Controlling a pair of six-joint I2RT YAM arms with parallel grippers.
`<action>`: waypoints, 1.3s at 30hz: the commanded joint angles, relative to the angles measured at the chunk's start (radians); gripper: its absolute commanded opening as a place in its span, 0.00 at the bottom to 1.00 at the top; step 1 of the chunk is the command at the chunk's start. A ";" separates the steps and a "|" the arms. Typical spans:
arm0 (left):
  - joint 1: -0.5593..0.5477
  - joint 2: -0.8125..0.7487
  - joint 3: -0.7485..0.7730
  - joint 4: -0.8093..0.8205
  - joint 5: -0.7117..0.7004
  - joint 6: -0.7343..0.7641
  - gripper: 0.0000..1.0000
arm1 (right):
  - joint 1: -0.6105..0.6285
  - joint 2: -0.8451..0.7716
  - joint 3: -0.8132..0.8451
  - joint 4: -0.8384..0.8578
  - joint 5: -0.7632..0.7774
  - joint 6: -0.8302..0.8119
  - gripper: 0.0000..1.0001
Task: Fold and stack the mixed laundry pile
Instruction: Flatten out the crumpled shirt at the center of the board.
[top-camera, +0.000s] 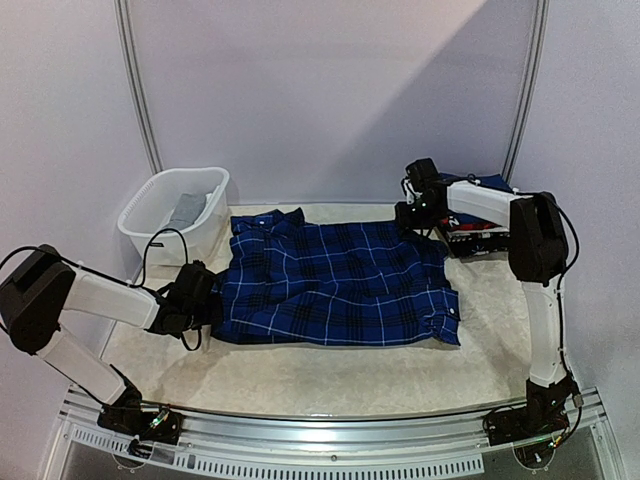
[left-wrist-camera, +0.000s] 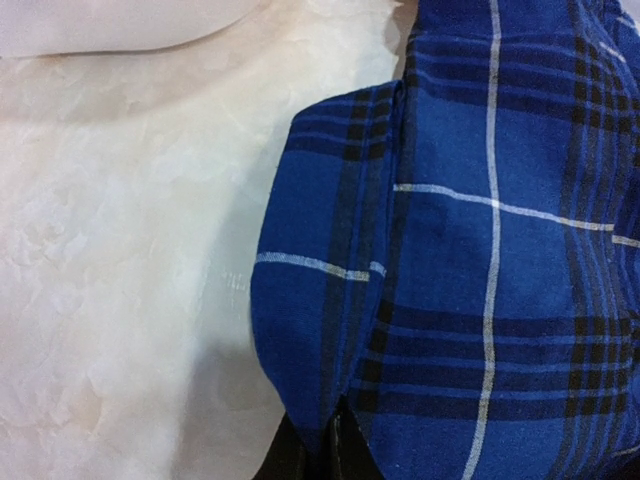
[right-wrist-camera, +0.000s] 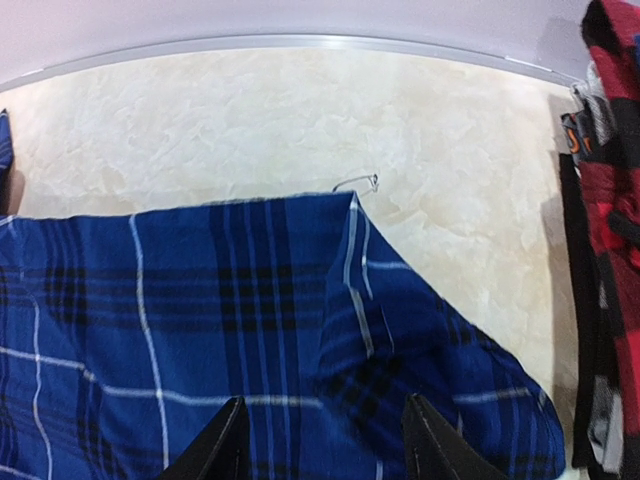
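A dark blue plaid shirt (top-camera: 340, 280) with thin light lines lies spread across the middle of the table. My left gripper (top-camera: 212, 300) is at the shirt's left edge, shut on a fold of the plaid cloth (left-wrist-camera: 330, 330); in the left wrist view its gripper (left-wrist-camera: 335, 425) pinches that fold. My right gripper (top-camera: 418, 225) is at the shirt's far right corner. In the right wrist view that gripper (right-wrist-camera: 325, 405) stands open, its fingers (right-wrist-camera: 222, 450) apart over a raised wrinkle of the shirt (right-wrist-camera: 250, 300). A grey garment (top-camera: 187, 210) lies in the basket.
The white plastic basket (top-camera: 140, 215) stands at the back left, beside the shirt's collar. Folded dark and red plaid garments (right-wrist-camera: 615, 250) are stacked at the back right (top-camera: 480, 238), close to my right arm. Bare marbled table (top-camera: 330, 370) shows in front of the shirt.
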 joint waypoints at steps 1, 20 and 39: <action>0.006 0.009 -0.009 -0.015 -0.022 0.004 0.00 | -0.012 0.079 0.077 -0.004 -0.008 0.008 0.52; 0.006 0.018 -0.008 -0.013 -0.032 0.008 0.00 | -0.027 0.222 0.189 -0.016 -0.028 0.045 0.47; 0.007 0.040 -0.007 0.003 -0.036 0.007 0.00 | -0.033 0.284 0.291 -0.002 0.067 0.047 0.11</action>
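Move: The raised crease at the shirt's far-right corner lies about 4 cm ahead of the open right hand and some 6 cm below it. The folded stack stands roughly 12 cm to the right, 3 cm ahead; the shirt's bunched far-left end lies some 22 cm left and 4 cm ahead. From the left hand, which already pinches the shirt's left edge, that crease is about 27 cm ahead and 27 cm right, level in height. Right hand sinks about 5 cm, reaching 4 forward, fingers closing on the crease; left keeps pinching its edge. ##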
